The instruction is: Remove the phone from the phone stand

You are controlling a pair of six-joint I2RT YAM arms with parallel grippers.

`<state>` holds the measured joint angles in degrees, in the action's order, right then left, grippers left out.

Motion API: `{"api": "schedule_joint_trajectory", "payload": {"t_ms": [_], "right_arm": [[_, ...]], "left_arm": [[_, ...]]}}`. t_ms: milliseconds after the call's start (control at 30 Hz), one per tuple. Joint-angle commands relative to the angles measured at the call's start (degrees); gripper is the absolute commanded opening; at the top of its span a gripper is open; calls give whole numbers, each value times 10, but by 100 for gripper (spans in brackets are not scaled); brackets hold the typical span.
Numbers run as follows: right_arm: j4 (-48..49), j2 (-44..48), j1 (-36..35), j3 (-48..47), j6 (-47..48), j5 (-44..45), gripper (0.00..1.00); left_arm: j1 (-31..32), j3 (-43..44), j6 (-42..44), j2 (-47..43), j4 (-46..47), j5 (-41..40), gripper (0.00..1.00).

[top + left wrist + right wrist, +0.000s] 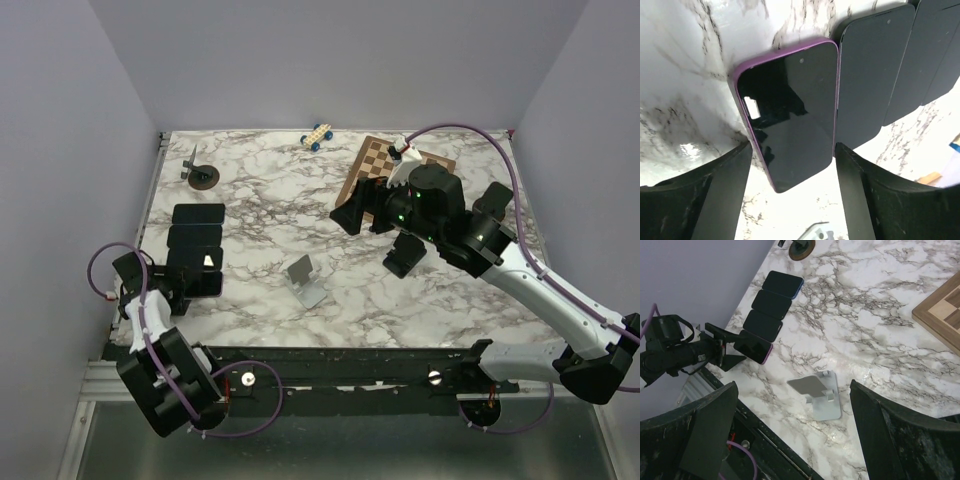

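Note:
The purple-cased phone (790,110) lies flat, screen up, on the marble table near its front left corner (205,283). My left gripper (793,145) is open, one finger on each side of the phone's near end without touching it. The grey phone stand (305,280) stands empty in the front middle of the table. Seen from the right wrist, the stand (820,392) is below my right gripper (792,385), which hangs open and holds nothing. In the top view the right gripper (378,236) is above the table, right of the stand.
Three dark phones (196,237) lie in a row just behind the purple one, side by side (870,75). A wooden chessboard (395,170) is at the back right, a toy car (318,136) at the back, and a dark round base (200,175) at the back left.

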<state>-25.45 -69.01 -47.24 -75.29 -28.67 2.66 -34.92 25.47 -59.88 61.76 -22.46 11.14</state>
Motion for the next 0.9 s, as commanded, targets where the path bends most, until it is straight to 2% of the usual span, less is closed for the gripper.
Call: {"api": "schedule_joint_trajectory", "payload": {"t_ms": [0, 33, 67, 233, 333, 467, 600, 700, 867], "right_arm": [[11, 1, -2, 6, -7, -16, 100], [11, -1, -2, 6, -8, -16, 100], [11, -1, -2, 6, -8, -17, 100], [8, -6, -2, 0, -7, -4, 100], [-13, -9, -2, -13, 1, 39, 100], [-47, 11, -2, -22, 10, 138, 100], [-57, 59, -2, -23, 6, 196, 100], [-57, 110, -2, -13, 1, 234, 100], [-67, 182, -2, -5, 28, 303, 100]], "left_arm": [[-2, 7, 16, -20, -33, -31, 89], [-2, 9, 18, -26, -38, -34, 98], [-3, 11, 19, -32, -41, -34, 98], [5, 12, 6, -92, -52, -24, 99], [43, 19, 8, -150, -55, -32, 99], [181, 63, 28, -234, -67, -106, 99], [302, 94, 49, -296, -10, -132, 99], [407, 128, 83, -309, 43, -150, 98], [566, 214, 153, -287, 64, -202, 99]]}}
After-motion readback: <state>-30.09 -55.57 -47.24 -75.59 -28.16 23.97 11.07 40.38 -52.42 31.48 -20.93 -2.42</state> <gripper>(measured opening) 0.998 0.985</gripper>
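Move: The purple-edged phone, already laid flat, has its middle about 2 cm below the left hand, some 3 cm to its right and level fore-and-aft. The next black phone lies alongside, about 8 cm ahead of the hand and 3 cm to its right; the empty phone stand is roughly 34 cm to its right, level with it. From the right hand the purple-edged phone is about 43 cm left, 2 cm back and 32 cm down. Left hand opens wide, rises 24 cm and swings rightward, leaving the purple-edged phone; right hand shifts rightward too. ##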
